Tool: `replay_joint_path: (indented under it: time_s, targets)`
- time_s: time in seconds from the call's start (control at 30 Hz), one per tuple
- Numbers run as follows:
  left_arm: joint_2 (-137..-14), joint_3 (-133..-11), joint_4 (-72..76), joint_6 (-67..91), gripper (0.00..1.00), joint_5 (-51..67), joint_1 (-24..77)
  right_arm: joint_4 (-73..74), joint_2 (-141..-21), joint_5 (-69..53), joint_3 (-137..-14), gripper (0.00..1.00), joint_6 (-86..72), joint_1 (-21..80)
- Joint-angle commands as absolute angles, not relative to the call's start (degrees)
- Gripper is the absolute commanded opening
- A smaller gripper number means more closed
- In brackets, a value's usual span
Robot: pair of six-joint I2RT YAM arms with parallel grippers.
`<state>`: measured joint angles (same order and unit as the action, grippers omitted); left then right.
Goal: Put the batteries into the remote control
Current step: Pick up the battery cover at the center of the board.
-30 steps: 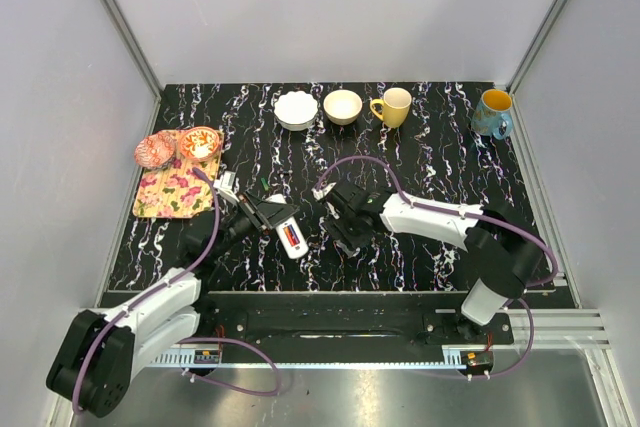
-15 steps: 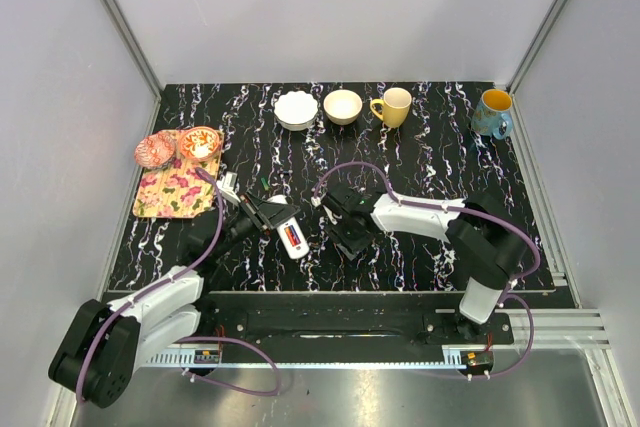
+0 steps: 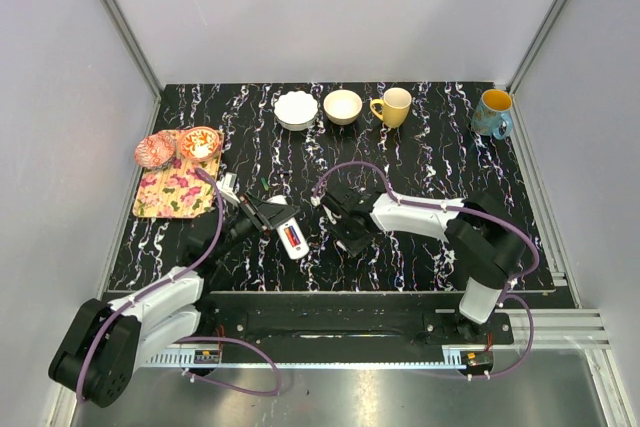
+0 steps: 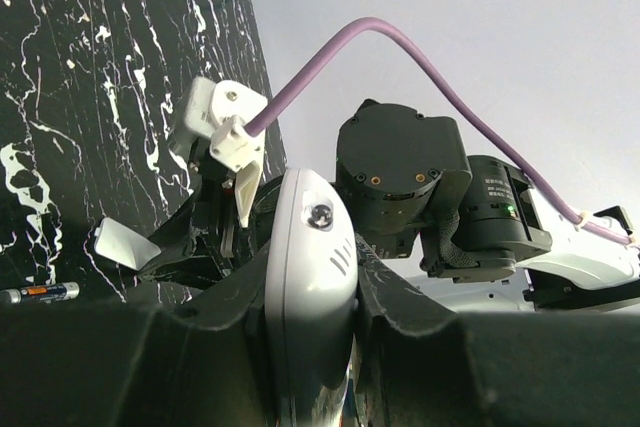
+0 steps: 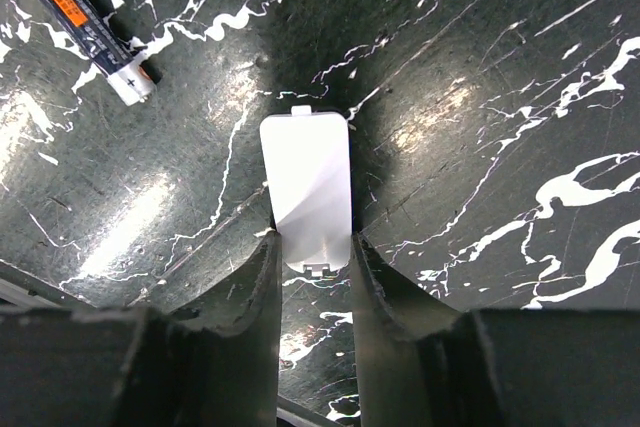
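My left gripper (image 4: 305, 299) is shut on the remote control (image 4: 305, 267), a slim white bar held by its long sides. From above, the remote control (image 3: 289, 237) lies tilted with its compartment open and reddish and dark batteries (image 3: 292, 236) inside it. One loose battery (image 5: 86, 23), black with an orange band, lies on the table; the left wrist view shows this battery (image 4: 40, 293) too. My right gripper (image 5: 312, 247) is down on the table with both fingers pressed against the sides of the small white cover piece (image 5: 308, 187), which lies flat.
A white bowl (image 3: 295, 109), a tan bowl (image 3: 343, 106), a yellow mug (image 3: 394, 106) and a teal mug (image 3: 492, 113) line the table's far edge. A floral tray (image 3: 170, 193) with two small patterned bowls (image 3: 200, 142) stands at the left.
My right gripper has shifted a little left toward the remote and narrowed its jaws onto the white cover piece. The left gripper and remote have stayed put.
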<state>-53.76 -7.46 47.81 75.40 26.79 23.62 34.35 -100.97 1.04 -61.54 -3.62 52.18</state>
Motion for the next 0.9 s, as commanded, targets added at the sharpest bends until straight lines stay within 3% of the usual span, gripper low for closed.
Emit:
replay_joint_path:
  time_s: [0.0, 0.13, 0.27, 0.67, 0.87]
  targets:
    - [-53.26, -6.77, 52.82, 75.94, 0.00, 27.60, 23.38, 33.40, -101.78, 1.58, -61.79, 0.27, -6.06, 52.38]
    - [-53.61, -6.94, 52.65, 75.67, 0.00, 27.42, 23.47, 32.35, -99.15, 2.46, -60.91, 0.17, -11.84, 51.07]
    - [-55.02, -7.91, 53.35, 75.67, 0.00, 27.07, 23.38, 33.74, -93.19, 6.15, -60.56, 0.00, -18.45, 50.28]
    - [-70.65, -12.30, 68.63, 81.21, 0.00, 19.78, 28.20, 48.50, -76.47, 4.57, -68.46, 0.00, -30.67, 51.24]
    - [-74.88, -14.85, 70.14, 81.74, 0.00, 15.56, 31.37, 57.12, -78.66, 2.20, -78.39, 0.00, -30.76, 55.81]
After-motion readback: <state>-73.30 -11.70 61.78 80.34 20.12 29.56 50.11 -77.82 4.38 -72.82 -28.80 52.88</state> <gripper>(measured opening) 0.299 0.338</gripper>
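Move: The battery cover lies on the table, already pinched in the right fingers; the remote's open battery bay, where the cover is headed, is about 13 cm to the right hand's left, some 4 cm nearer the base and 16 cm higher. One spare battery lies on the table roughly 8 cm left of the right hand and 2 cm farther out. For the left hand, still holding the remote, the cover is some 16 cm to its right, about level fore and aft, and 17 cm below. After a brief pause the right hand keeps its pinch on the cover's end and lifts it almost straight up off the table, some 17 cm, turning about 25 degrees clockwise while rolling its left side up about 20 degrees, so that the cover comes up beside the remote. The left hand keeps its grip on the remote and, in the later half, brings it about 4 cm to the right and forward towards the rising cover, dipping a couple of centimetres before starting back up. ##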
